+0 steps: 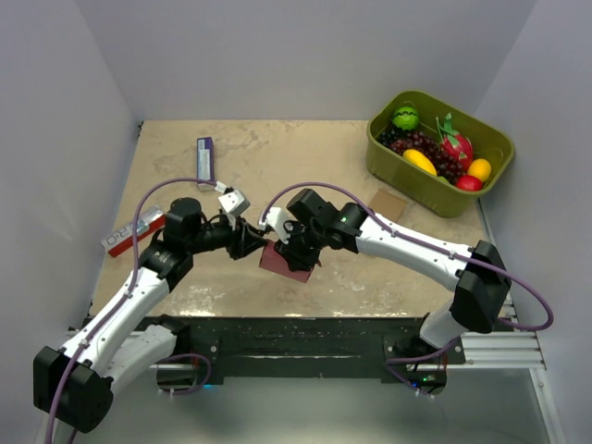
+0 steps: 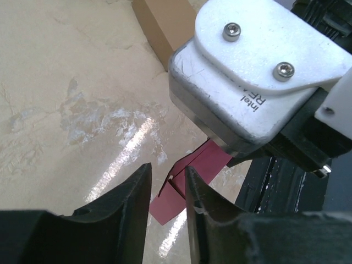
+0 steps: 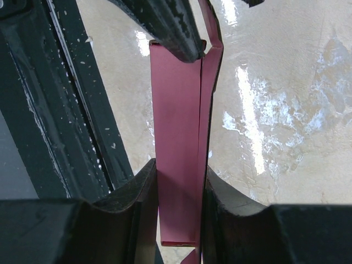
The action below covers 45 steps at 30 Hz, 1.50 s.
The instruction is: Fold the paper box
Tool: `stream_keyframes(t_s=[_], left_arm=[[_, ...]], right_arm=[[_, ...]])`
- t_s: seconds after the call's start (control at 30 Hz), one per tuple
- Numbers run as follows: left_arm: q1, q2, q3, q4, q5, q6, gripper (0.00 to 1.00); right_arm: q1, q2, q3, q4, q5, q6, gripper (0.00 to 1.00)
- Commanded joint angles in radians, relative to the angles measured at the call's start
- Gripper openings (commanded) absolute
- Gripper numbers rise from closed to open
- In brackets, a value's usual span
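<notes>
The paper box point(image 1: 282, 262) is a pink-red card packet held well above the table between both arms. My right gripper point(image 3: 180, 165) is shut on the paper box point(image 3: 176, 110), one finger pressed on each long side. My left gripper point(image 2: 168, 168) comes in from the left, its jaws narrow but still apart. One end flap of the paper box point(image 2: 214, 159) lies between and beyond the left fingertips. In the right wrist view, a left finger point(image 3: 170, 27) touches the box's far end beside a raised flap. From above, the left gripper point(image 1: 254, 242) and right gripper point(image 1: 294, 248) nearly meet.
An olive bin point(image 1: 416, 190) of toy fruit stands at the back right, with a brown card piece point(image 1: 388, 203) beside it. A red-and-white packet point(image 1: 129, 236) and a purple-white packet point(image 1: 205, 159) lie at the left. The black base frame point(image 1: 296, 338) runs along the near edge.
</notes>
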Motion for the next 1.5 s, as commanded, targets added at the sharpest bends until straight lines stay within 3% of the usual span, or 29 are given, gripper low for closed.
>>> stream_keyframes(t_s=[0.0, 0.23, 0.4, 0.87, 1.13, 1.47], left_arm=[[-0.013, 0.000, 0.002, 0.031, 0.007, 0.016, 0.31], [-0.031, 0.004, -0.003, 0.023, 0.000, 0.017, 0.10], [-0.048, 0.004, -0.007, 0.027, -0.013, 0.003, 0.00], [-0.135, -0.017, -0.044, 0.055, -0.262, -0.181, 0.00], [-0.207, -0.074, -0.214, 0.259, -0.425, -0.331, 0.00], [-0.241, -0.043, -0.367, 0.475, -0.470, -0.368, 0.00]], right_arm=[[-0.004, -0.021, -0.001, 0.006, -0.023, 0.006, 0.18], [-0.004, -0.024, -0.004, 0.017, -0.001, 0.009, 0.16], [-0.004, -0.024, -0.007, 0.023, 0.021, 0.015, 0.16], [-0.002, -0.035, -0.034, 0.095, 0.144, 0.069, 0.17], [-0.002, 0.024, -0.074, 0.146, 0.199, 0.129, 0.17], [-0.001, 0.053, -0.146, 0.244, 0.259, 0.161, 0.17]])
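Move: The open end of the paper box, with its lid flap standing slightly apart, is right at the left fingertips: some 2 cm to the right, 1 cm back and 1 cm below. The right hand already grips the box farther down; from it that end lies about 6 cm left, 4 cm ahead and 4 cm up. The flat brown carton lies on the table about 30 cm right of the left hand, 14 cm ahead and 17 cm below. The left fingers shut from about a third open onto the lid flap's edge at the box's open end, pinching it as the hand eases about a centimetre to the right. Then, with the right hand keeping its grip on the box, both hands sink together, gathering speed, by about 6 cm towards the table, the left turning some 20 degrees counter-clockwise and the right slightly clockwise. ##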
